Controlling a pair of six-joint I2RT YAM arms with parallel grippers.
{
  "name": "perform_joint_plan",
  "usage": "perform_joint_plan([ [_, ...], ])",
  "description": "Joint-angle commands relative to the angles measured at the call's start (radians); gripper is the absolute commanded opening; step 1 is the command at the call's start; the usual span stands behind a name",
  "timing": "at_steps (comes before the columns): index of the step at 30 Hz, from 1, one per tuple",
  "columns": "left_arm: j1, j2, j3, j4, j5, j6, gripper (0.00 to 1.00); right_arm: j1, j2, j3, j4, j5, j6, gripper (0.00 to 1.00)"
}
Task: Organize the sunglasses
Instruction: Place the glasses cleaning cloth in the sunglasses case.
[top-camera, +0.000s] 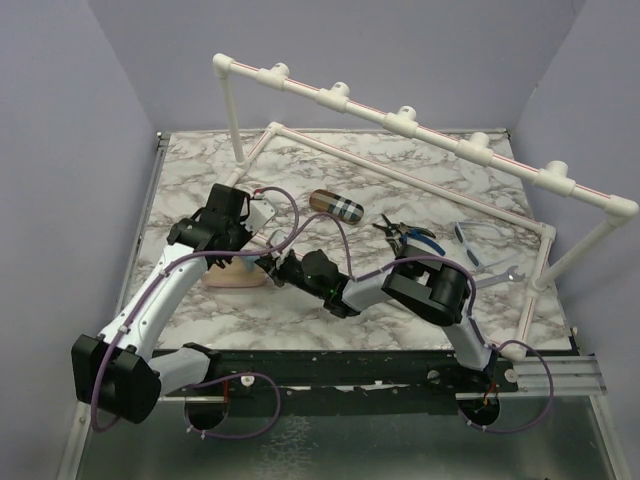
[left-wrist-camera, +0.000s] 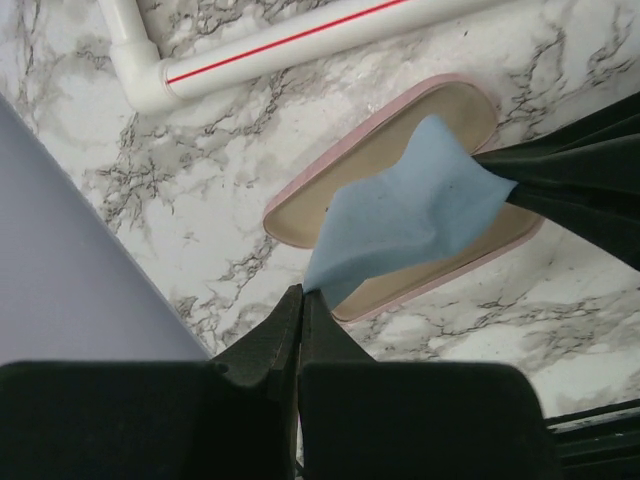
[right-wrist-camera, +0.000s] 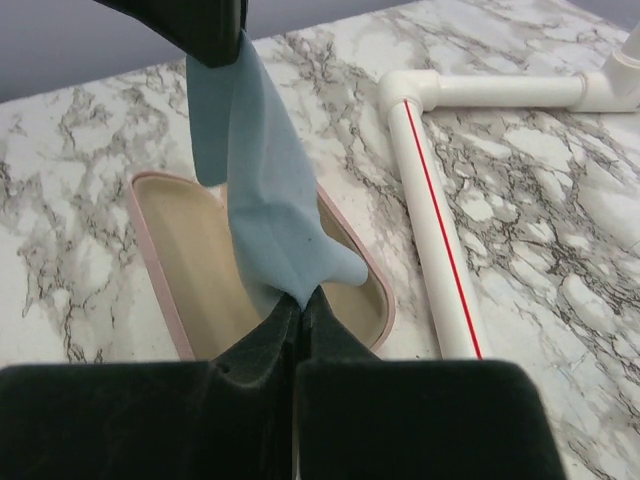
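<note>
The blue-framed sunglasses (top-camera: 478, 240) lie on the marble at the right, far from both grippers. A blue cloth (left-wrist-camera: 400, 215) (right-wrist-camera: 265, 200) hangs stretched between my grippers above an open pink case (top-camera: 235, 277) (left-wrist-camera: 330, 160) (right-wrist-camera: 150, 250). My left gripper (top-camera: 263, 252) (left-wrist-camera: 301, 292) is shut on one corner of the cloth. My right gripper (top-camera: 276, 268) (right-wrist-camera: 300, 295) is shut on the opposite corner, low over the case's tan inside. The case shows nothing in it besides the cloth's shadow.
A brown plaid case (top-camera: 335, 205) lies behind the grippers. Black-and-blue pliers (top-camera: 405, 235) rest right of centre. A white PVC pipe frame (top-camera: 400, 120) spans the back and right of the table, with a floor pipe (right-wrist-camera: 430, 220) close to the pink case.
</note>
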Motion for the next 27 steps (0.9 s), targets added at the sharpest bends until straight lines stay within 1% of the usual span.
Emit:
perform_joint_plan([
  [1,0.02,-0.018,-0.075,0.092,-0.066,0.095,0.0,-0.001,-0.047,0.038,-0.2,-0.047,-0.084,0.01],
  [4,0.025,-0.022,-0.135,0.154,-0.07,0.13,0.0,-0.003,-0.039,0.071,-0.278,-0.047,-0.114,0.0],
  [10,0.041,-0.03,-0.239,0.249,-0.103,0.179,0.0,-0.005,-0.035,0.123,-0.369,-0.013,-0.182,0.0],
  [17,0.054,-0.027,-0.256,0.298,-0.136,0.212,0.0,-0.005,-0.022,0.182,-0.428,0.005,-0.239,0.0],
  [27,0.074,-0.017,-0.275,0.359,-0.137,0.243,0.0,-0.006,-0.019,0.242,-0.495,0.046,-0.329,0.0],
])
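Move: The open sunglasses case, above which both hands already hold the blue cleaning cloth, has its middle about 4 cm right of the left hand, 1 cm ahead and some 15 cm below it. From the right hand the case is around 6 cm left, 2 cm ahead and 8 cm lower. The white frame's corner stands roughly 14 cm ahead and 3 cm left of the left hand; the plaid case lies 16 cm ahead and 16 cm right of the right hand. The cleaning cloth, still pinched at both ends, is lowered and spread over the open case: the left hand sinks about 5 cm while drawing left, then eases forward and slightly up. The right hand dips some 3 cm, then rises back while edging forward and left, its fingertips tilting down. Both grippers stay shut. ##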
